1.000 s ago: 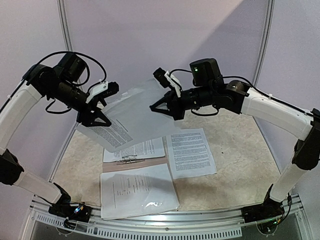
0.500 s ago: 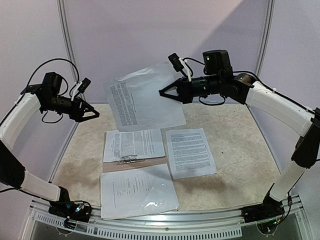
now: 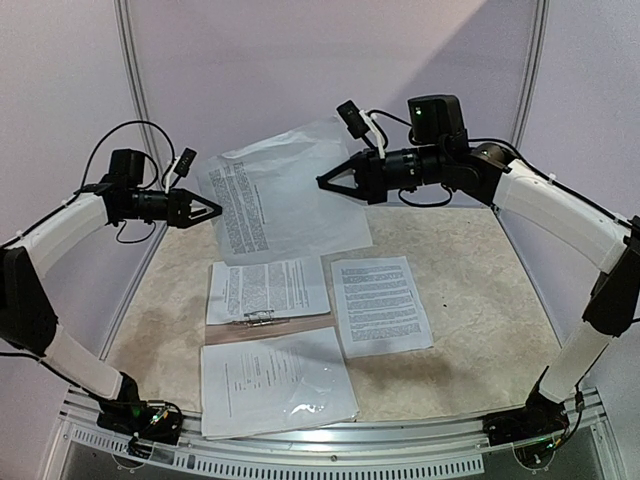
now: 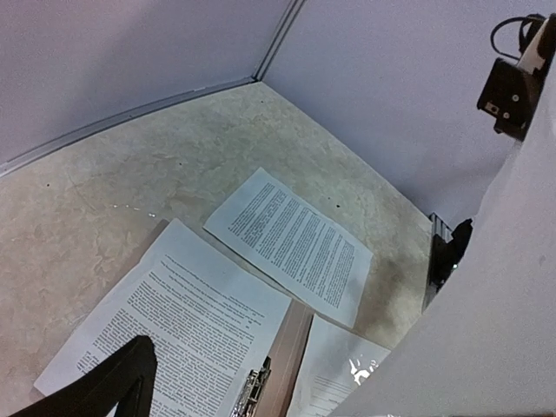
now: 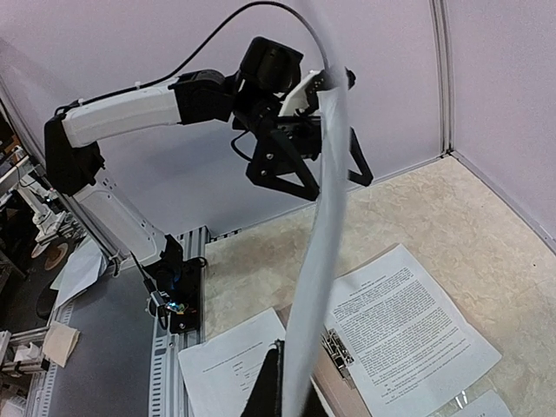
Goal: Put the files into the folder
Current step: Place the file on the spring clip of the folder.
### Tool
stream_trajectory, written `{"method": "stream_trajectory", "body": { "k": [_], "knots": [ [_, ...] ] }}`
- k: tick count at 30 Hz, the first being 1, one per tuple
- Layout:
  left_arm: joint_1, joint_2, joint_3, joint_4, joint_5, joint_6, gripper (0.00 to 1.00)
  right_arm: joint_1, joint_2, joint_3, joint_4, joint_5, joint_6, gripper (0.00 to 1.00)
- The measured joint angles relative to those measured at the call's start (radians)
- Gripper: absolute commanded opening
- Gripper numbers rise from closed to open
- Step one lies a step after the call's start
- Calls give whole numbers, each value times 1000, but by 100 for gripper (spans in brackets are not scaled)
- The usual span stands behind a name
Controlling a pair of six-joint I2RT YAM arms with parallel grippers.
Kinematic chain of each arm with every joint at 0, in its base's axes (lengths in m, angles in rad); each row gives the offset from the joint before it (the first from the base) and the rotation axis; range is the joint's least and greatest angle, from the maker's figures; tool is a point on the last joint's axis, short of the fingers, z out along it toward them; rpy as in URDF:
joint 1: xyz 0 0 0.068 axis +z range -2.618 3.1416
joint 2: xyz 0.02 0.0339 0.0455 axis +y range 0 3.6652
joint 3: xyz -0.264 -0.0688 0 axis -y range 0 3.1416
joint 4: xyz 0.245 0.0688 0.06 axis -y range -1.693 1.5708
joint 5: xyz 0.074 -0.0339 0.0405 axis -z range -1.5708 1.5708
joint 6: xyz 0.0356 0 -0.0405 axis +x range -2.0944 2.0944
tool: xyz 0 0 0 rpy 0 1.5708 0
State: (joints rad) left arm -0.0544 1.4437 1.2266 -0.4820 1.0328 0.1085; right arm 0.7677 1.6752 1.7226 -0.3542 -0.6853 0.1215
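My right gripper (image 3: 325, 184) is shut on the right edge of a sleeved file (image 3: 285, 200) and holds it upright above the table. In the right wrist view this file (image 5: 323, 226) shows edge-on, rising from my gripper (image 5: 300, 395). My left gripper (image 3: 213, 210) stands open at the file's left edge without pinching it; its fingers (image 5: 280, 167) straddle that edge. The open taupe folder (image 3: 285, 329) lies below with one file (image 3: 268, 288) under its metal clip (image 3: 258, 319). Another sleeved file (image 3: 278, 382) covers the near half, and a loose file (image 3: 380, 305) lies to its right.
White booth walls enclose the beige table (image 3: 470, 290) at the back and sides. An aluminium rail (image 3: 330, 445) with both arm bases runs along the near edge. In the left wrist view the held file (image 4: 486, 330) blocks the right side.
My left gripper let go of the sleeved file, opened wide, swung out left, then came back to its edge. The right gripper lifted the file higher and more upright.
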Motion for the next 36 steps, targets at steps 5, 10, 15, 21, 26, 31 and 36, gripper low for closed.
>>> {"method": "stream_trajectory", "body": {
  "k": [5, 10, 15, 21, 26, 31, 36],
  "knots": [
    [-4, 28, 0, 38, 21, -57, 70, 0, 0, 1, 0, -2, 0, 0],
    [-22, 28, 8, 51, 116, -102, 11, 0, 3, 8, 0, -4, 1, 0],
    [-22, 28, 66, -88, 163, -35, 0, -6, 20, 31, 0, -3, 5, 0],
    [13, 28, 132, -301, 84, 92, 0, -29, 73, 32, 40, 23, 54, 0],
    [19, 29, 132, -386, -92, 134, 0, -29, 230, 97, 74, 47, 101, 0],
    [22, 84, 135, -422, -249, 161, 0, -30, 490, 253, 79, 80, 143, 0],
    [23, 203, 135, -422, -350, 187, 0, -40, 647, 282, 126, 97, 207, 0]
  ]
}}
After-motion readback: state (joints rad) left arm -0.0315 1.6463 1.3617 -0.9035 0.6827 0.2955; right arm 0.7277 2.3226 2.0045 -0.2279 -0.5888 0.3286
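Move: The file's left edge hangs at the left hand's open fingers, about 1 cm to the right; the right hand already holds the file near its right edge. The folder's spring clip lies roughly 14 cm back, 11 cm right and 27 cm below the left hand, and 6 cm back, 17 cm left and 38 cm below the right. From the right hand, on the table, the filed sheets are some 3 cm ahead and 16 cm left; the loose sheet, 2 cm back and 14 cm right. The file's left edge is pinched by the left fingers, which shut as that hand draws slightly back and up; then both hands lower the file towards the folder. The right, still gripping, drops about 21 cm while reaching forward some 14 cm and drifting left; the left sinks, easing left and forward, its fingertips dipping. ##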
